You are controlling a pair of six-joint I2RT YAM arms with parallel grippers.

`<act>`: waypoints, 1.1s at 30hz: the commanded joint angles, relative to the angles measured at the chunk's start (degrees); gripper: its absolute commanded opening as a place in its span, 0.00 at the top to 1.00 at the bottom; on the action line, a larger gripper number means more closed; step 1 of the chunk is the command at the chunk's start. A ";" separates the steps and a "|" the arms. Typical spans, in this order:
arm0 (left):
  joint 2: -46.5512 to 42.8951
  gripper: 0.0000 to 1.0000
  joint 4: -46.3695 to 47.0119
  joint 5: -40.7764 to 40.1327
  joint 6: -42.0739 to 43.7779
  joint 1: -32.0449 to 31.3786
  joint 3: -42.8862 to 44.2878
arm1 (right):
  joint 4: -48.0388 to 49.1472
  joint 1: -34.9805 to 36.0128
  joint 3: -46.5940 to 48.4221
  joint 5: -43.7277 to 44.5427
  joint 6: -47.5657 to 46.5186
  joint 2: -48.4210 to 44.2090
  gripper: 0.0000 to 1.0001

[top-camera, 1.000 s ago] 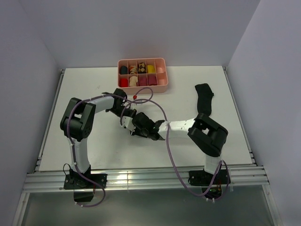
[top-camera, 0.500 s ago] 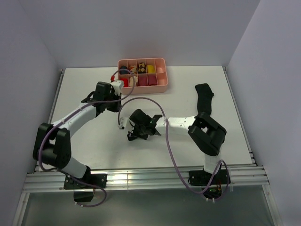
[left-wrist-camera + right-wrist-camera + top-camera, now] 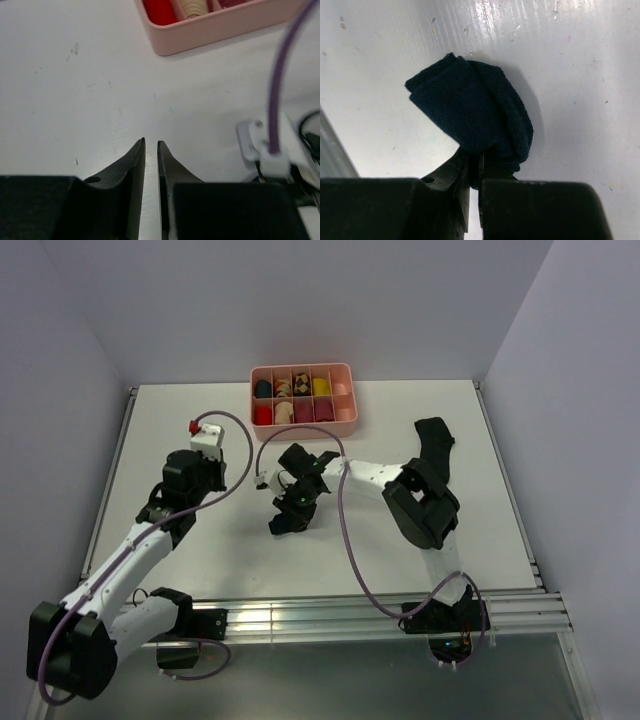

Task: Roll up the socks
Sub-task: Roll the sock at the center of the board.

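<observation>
A dark sock, folded into a loose bundle, lies on the white table near its middle. My right gripper is shut on the near edge of that bundle, and in the top view the gripper points down-left over it. A second black sock lies flat and unrolled at the far right. My left gripper hovers over bare table to the left. Its jaws stand a narrow slit apart with nothing between them.
The pink divided tray stands at the back centre with rolled items in its compartments. Its near corner lies ahead of my left gripper. The right arm's purple cable loops across the table's middle.
The left arm has drawn back from the bundle to the left side of the table, and its jaws have parted slightly. The right gripper has kept the bunched sock and turned a little.
</observation>
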 commanded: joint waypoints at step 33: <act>21.49 0.82 -1.22 14.38 14.57 -23.20 0.12 | -15.52 -6.88 12.44 -14.34 7.24 14.63 1.00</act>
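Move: The dark sock lies about 14 cm to the right of the left hand, 11 cm back and some 15 cm below. The right fingers already pinch its right part, about 11 cm back, 16 cm to the right and 15 cm below the left hand. Beyond, the pink box stands about 17 cm ahead and 18 cm to the right of the left hand, 15 cm below. From the right hand, the sock's middle is about 3 cm to the left and 1 cm back, at finger height. Sweeping right and back, then dropping, the left hand comes down on the near side of the sock, some 14 cm right, 10 cm back and 14 cm lower, turning about 45 degrees clockwise and tipping down, fingers slightly apart. The right hand keeps its pinch in place and swings its wrist outward over the fingertips by about 25 degrees. ##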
